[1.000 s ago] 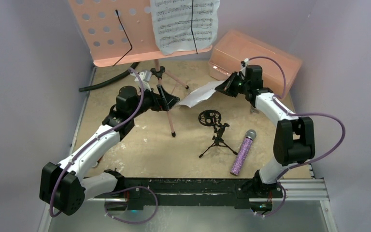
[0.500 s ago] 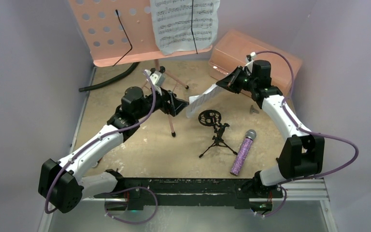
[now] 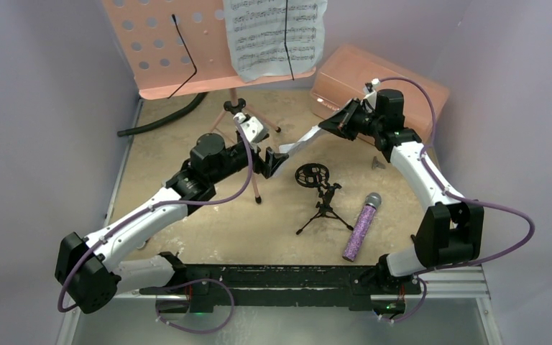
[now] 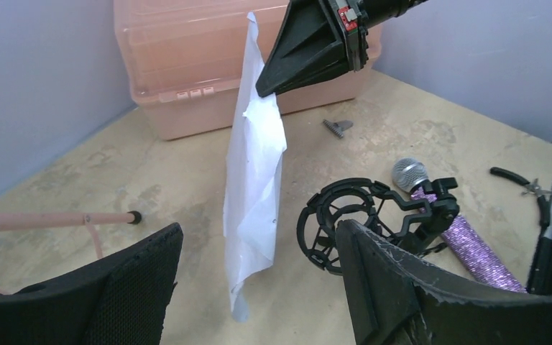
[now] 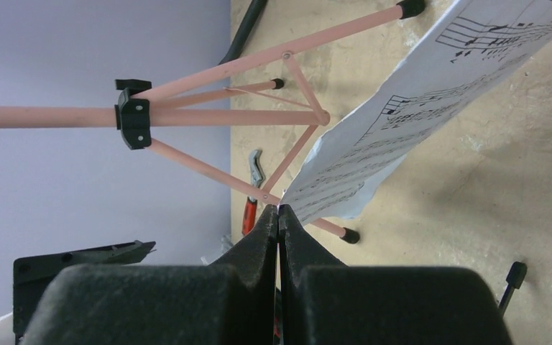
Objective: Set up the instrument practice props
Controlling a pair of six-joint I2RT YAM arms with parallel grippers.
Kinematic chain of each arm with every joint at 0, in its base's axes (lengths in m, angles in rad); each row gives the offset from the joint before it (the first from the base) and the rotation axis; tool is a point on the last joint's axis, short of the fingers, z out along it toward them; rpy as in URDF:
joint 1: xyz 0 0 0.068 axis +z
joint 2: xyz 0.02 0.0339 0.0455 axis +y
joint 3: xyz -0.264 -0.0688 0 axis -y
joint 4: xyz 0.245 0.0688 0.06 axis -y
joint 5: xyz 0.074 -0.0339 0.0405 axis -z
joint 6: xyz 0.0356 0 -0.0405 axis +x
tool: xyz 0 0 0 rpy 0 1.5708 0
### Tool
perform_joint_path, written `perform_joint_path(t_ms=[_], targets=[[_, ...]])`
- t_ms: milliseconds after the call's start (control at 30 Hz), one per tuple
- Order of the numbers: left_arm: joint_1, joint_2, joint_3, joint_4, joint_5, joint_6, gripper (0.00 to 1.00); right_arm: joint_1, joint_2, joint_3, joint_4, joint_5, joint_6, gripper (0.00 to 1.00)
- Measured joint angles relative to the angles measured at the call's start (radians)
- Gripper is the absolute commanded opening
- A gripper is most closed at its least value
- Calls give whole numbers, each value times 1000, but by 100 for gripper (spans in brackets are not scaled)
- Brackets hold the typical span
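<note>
The pink music stand [image 3: 180,50] stands at the back on its tripod legs [image 5: 223,115], with one sheet-music page [image 3: 277,36] clipped to it. My right gripper [image 3: 330,123] is shut on the corner of a second white sheet-music page [image 3: 298,142], which hangs off the table. My left gripper [image 3: 273,162] is open at that page's free lower end. In the left wrist view the page [image 4: 255,165] hangs between the spread fingers [image 4: 136,280] without touching them. The black mic stand [image 3: 320,194] and the purple microphone [image 3: 361,226] rest on the table.
A salmon plastic box [image 3: 381,86] sits at the back right behind my right gripper. A black hose [image 3: 162,118] lies at the back left. A red-handled wrench [image 5: 248,215] lies near the stand legs. Black pliers [image 4: 521,181] lie to the right.
My right gripper lifted the page up off the table. My left gripper moved right, past the stand leg to the page's lower end, and its fingers narrowed slightly.
</note>
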Motion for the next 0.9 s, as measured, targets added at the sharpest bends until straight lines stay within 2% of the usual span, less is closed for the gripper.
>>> perform_joint_path(t_ms=[333, 433, 567, 733, 833, 900], targets=[[-57, 87, 26, 0, -67, 138, 76, 1, 0, 5, 10, -39, 29, 0], [-80, 128, 46, -2, -111, 173, 72, 3, 0, 6, 19, -51, 35, 0], [-98, 169, 75, -7, -166, 210, 55, 5, 0, 8, 24, -65, 46, 0], [-105, 191, 89, -6, -201, 246, 24, 5, 0, 13, 44, -84, 49, 0], [-107, 192, 89, -6, -209, 261, 2, 5, 0, 15, 56, -93, 50, 0], [-108, 192, 89, -6, -209, 264, 0, 5, 0, 16, 62, -97, 50, 2]])
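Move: The near edge of the music sheet, hanging from the closed right gripper, lies about 4 cm ahead, 4 cm right and 5 cm below the open left gripper. From the left gripper, the black ring stand is some 10 cm right and 5 cm back, roughly 19 below; the music stand's near foot is about 7 left, 8 back and 27 below. From the right gripper that edge is about 8 cm back, 7 left and 4 below. Bring the left gripper down, forward and right, some 5 to 6 cm in all, until the near edge of the hanging sheet sits between its fingers, rolling the wrist roughly 15 degrees, left side up. Then shut the fingers to pinch the edge. Keep the right gripper's hold on the paper, raising it about 2 cm and easing it slightly left. ##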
